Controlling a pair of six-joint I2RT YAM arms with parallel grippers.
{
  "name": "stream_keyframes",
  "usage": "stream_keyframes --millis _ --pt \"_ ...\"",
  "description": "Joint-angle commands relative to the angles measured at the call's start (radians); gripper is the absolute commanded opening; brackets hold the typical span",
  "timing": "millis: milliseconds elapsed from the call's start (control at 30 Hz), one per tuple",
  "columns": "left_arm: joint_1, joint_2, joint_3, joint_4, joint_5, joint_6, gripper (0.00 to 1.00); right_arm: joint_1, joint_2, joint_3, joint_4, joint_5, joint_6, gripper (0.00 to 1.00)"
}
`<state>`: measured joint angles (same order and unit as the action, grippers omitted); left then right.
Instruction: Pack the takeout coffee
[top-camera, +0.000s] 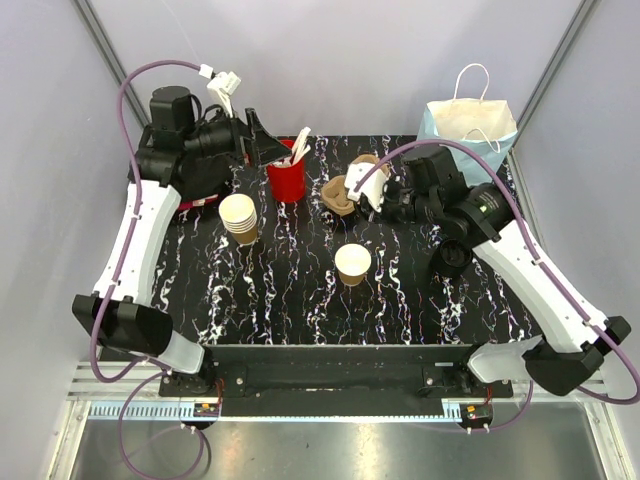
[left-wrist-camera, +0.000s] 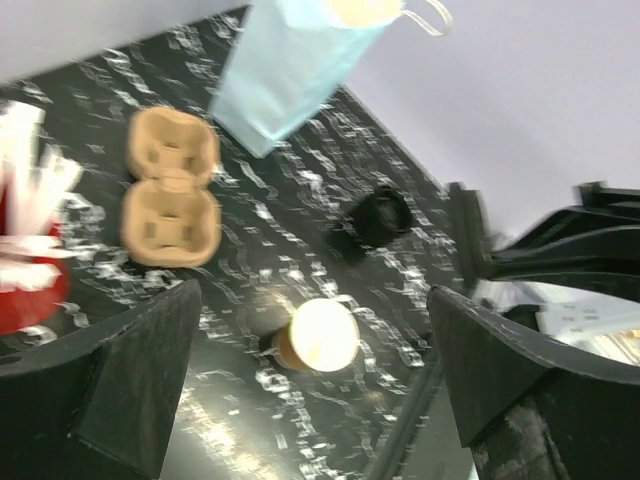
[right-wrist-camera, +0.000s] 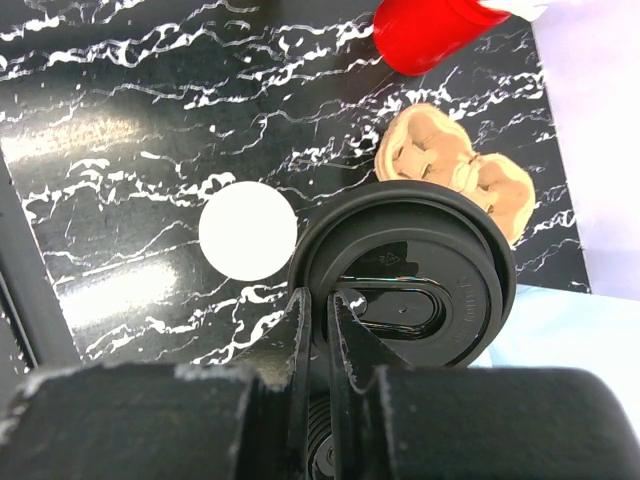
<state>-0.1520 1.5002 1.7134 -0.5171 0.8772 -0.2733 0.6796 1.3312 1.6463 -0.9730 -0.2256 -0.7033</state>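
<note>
The takeout coffee cup (top-camera: 352, 263), tan with a white inside, stands upright and uncovered near the middle of the black marbled table (top-camera: 300, 300). From the left wrist the cup (left-wrist-camera: 322, 335) sits far below the wide-open fingers; from the right wrist it is a white disc (right-wrist-camera: 247, 231). My left gripper (top-camera: 264, 140) hangs open and empty at the back left, above the red cup. My right gripper (right-wrist-camera: 328, 300) is shut on the rim of a black lid (right-wrist-camera: 420, 290), held right of the cup (top-camera: 450, 258).
A red cup of white utensils (top-camera: 286, 180) stands at the back. A stack of tan cups (top-camera: 238, 217) is to its left. A brown pulp cup carrier (top-camera: 345, 190) lies behind the coffee. A light blue paper bag (top-camera: 470, 125) stands at the back right corner.
</note>
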Motion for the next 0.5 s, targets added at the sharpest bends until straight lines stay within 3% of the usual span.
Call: stream_keyframes --millis 0,233,467 --pt "-0.001 -0.041 0.058 -0.101 -0.145 0.155 0.99 -0.002 0.026 -0.025 -0.026 0.009 -0.019 0.00" --pt "0.002 -0.123 0.083 -0.231 -0.334 0.359 0.99 -0.002 0.118 0.007 -0.059 -0.007 -0.030 0.00" --pt "0.046 -0.187 0.009 -0.225 -0.374 0.345 0.99 -0.002 0.129 0.027 -0.087 -0.012 -0.039 0.00"
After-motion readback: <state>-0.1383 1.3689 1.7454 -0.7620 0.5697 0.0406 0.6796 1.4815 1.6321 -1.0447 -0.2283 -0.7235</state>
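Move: The open paper cup that the lid is meant for stands about 6 cm to the right hand's left, some 3 cm nearer the base and about 22 cm below; that hand already holds the black lid. The tan cup carrier lies roughly 21 cm ahead of the right hand and 4 cm to its left; the black lid stack is about level with the hand, some 17 cm to its right. From the empty left hand, the same cup is about 19 cm right, 12 cm back and 29 cm below. The right hand keeps its pinch on the rim of the black lid and sinks almost straight down, about 7 cm, towards the height of the open paper cup, while its fingers tip some 10 to 15 degrees more steeply downward. Meanwhile the empty left hand, fingers still wide open, draws about 6 cm to the left, away from the red bucket and the paper cup, level overall, its wrist turning some 25 degrees so that the fingers swing more towards forward and dip a little. ##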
